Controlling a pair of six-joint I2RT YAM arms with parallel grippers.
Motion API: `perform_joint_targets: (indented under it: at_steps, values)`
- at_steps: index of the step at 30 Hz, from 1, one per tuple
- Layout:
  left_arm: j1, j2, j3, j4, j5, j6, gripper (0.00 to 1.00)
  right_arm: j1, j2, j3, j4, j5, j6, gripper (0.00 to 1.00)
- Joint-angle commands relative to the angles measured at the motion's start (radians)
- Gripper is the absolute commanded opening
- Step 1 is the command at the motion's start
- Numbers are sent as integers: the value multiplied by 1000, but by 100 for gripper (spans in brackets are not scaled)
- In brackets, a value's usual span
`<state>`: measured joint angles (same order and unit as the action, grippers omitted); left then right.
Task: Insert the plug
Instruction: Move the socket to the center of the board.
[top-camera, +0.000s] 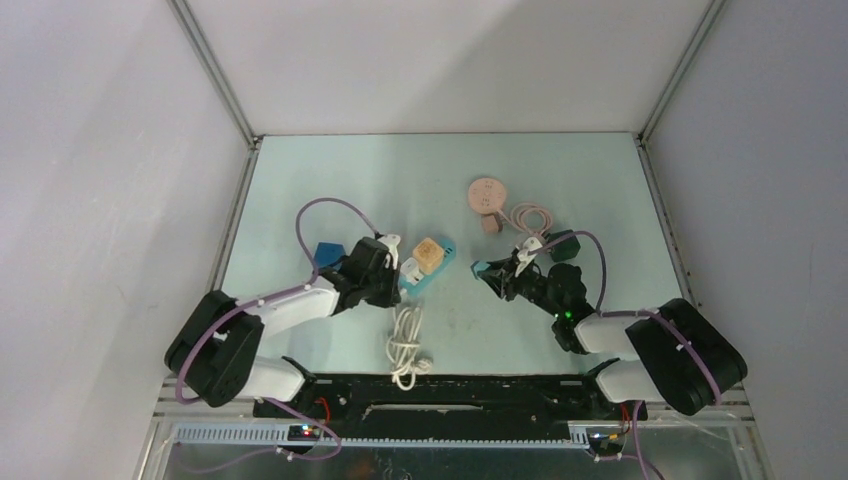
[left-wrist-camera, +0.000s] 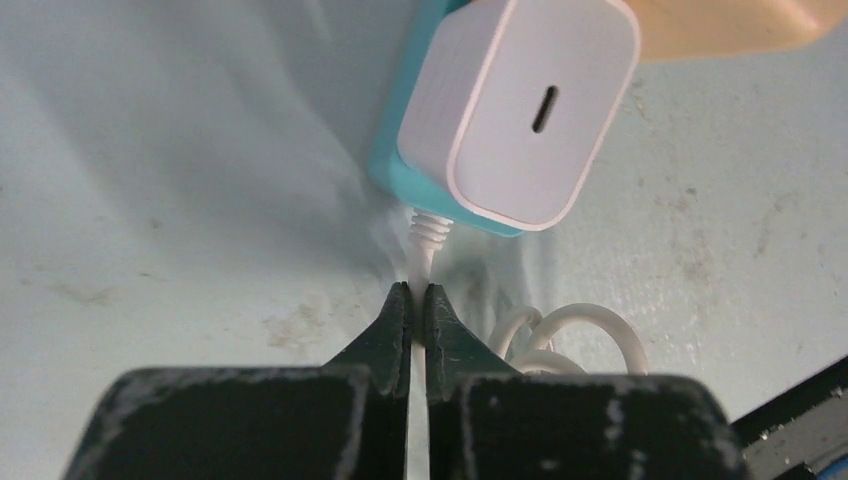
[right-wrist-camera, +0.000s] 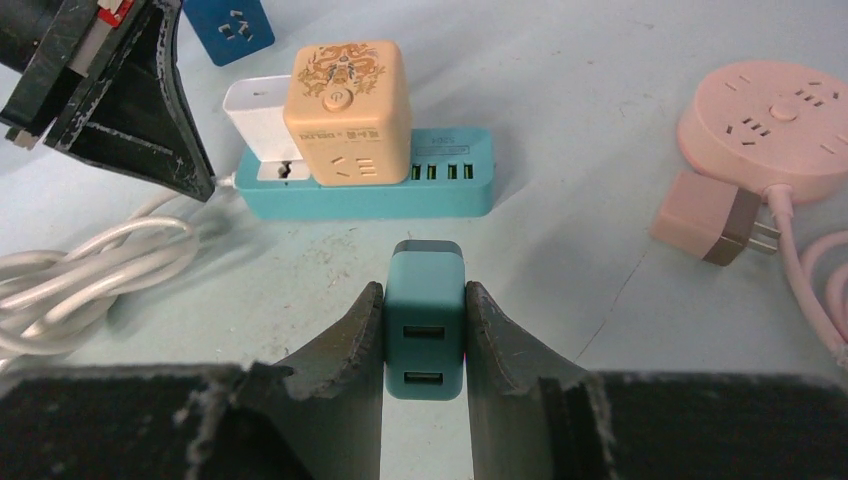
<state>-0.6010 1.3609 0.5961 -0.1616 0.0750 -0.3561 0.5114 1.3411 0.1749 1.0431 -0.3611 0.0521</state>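
Observation:
The plug (right-wrist-camera: 425, 325) is a small teal adapter with two USB ports, and my right gripper (right-wrist-camera: 423, 290) is shut on its sides well above the table, its front end pointing at the teal power strip (right-wrist-camera: 400, 198). A beige cube (right-wrist-camera: 345, 115) and a white charger (right-wrist-camera: 255, 115) sit plugged into that strip. My left gripper (left-wrist-camera: 418, 295) is shut on the strip's white cable (left-wrist-camera: 424, 250), right where it leaves the strip (left-wrist-camera: 400, 120). In the top view the right gripper (top-camera: 490, 272) and left gripper (top-camera: 405, 285) flank the strip (top-camera: 445, 265).
The cable's white coil (top-camera: 405, 345) lies near the arm bases. A pink round socket (right-wrist-camera: 775, 125) with its pink plug (right-wrist-camera: 710, 215) and cord lies to the right. A blue cube (top-camera: 327, 254) sits left of the strip, and a dark green block (top-camera: 563, 246) right of my right gripper.

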Motion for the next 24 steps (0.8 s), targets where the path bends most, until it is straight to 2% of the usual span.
perform_joint_targets:
  at_steps: [1,4,8,10,12,19,24]
  values:
    - [-54,-44,-16,47,53,-2,2,14,29,36,106,14,4,0]
    - [-74,-35,-16,63,50,-15,9,20,51,34,136,2,6,0]
    - [-77,-66,-19,63,22,-18,47,23,80,27,190,-31,-5,0]
    - [-76,-117,-22,45,-3,-7,59,24,96,22,218,-43,-8,0]
    - [-70,-179,-25,30,-13,10,67,29,114,19,247,-49,-10,0]
    - [18,-327,-11,10,58,37,76,52,246,21,417,-36,-5,0]
    - [111,-304,44,51,198,28,81,89,330,55,459,-1,-18,0]
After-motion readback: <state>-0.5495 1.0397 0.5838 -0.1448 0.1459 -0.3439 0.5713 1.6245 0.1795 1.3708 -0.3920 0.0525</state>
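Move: My left fingers are still shut on the white cable just behind the socket's near end. The socket's middle is about 9 cm ahead and 7 cm right of them, roughly at their height; on it the white adapter is some 7 cm ahead and 3 cm right, and the beige adapter 10 cm ahead and 6 cm right. The cable coil lies 12 cm back and 1 cm right. From my right hand the socket is 4 cm ahead, 14 cm left and 6 cm below. My left hand drags the pinched cable about 3 cm to the right and back along the table, then opens wide, lets go of the cable and rises some 9 cm above it, its fingers swinging up about 20 degrees to the forward right. Meanwhile my right hand, still gripping the teal plug, creeps 2.5 cm left towards the socket and sinks a little. ##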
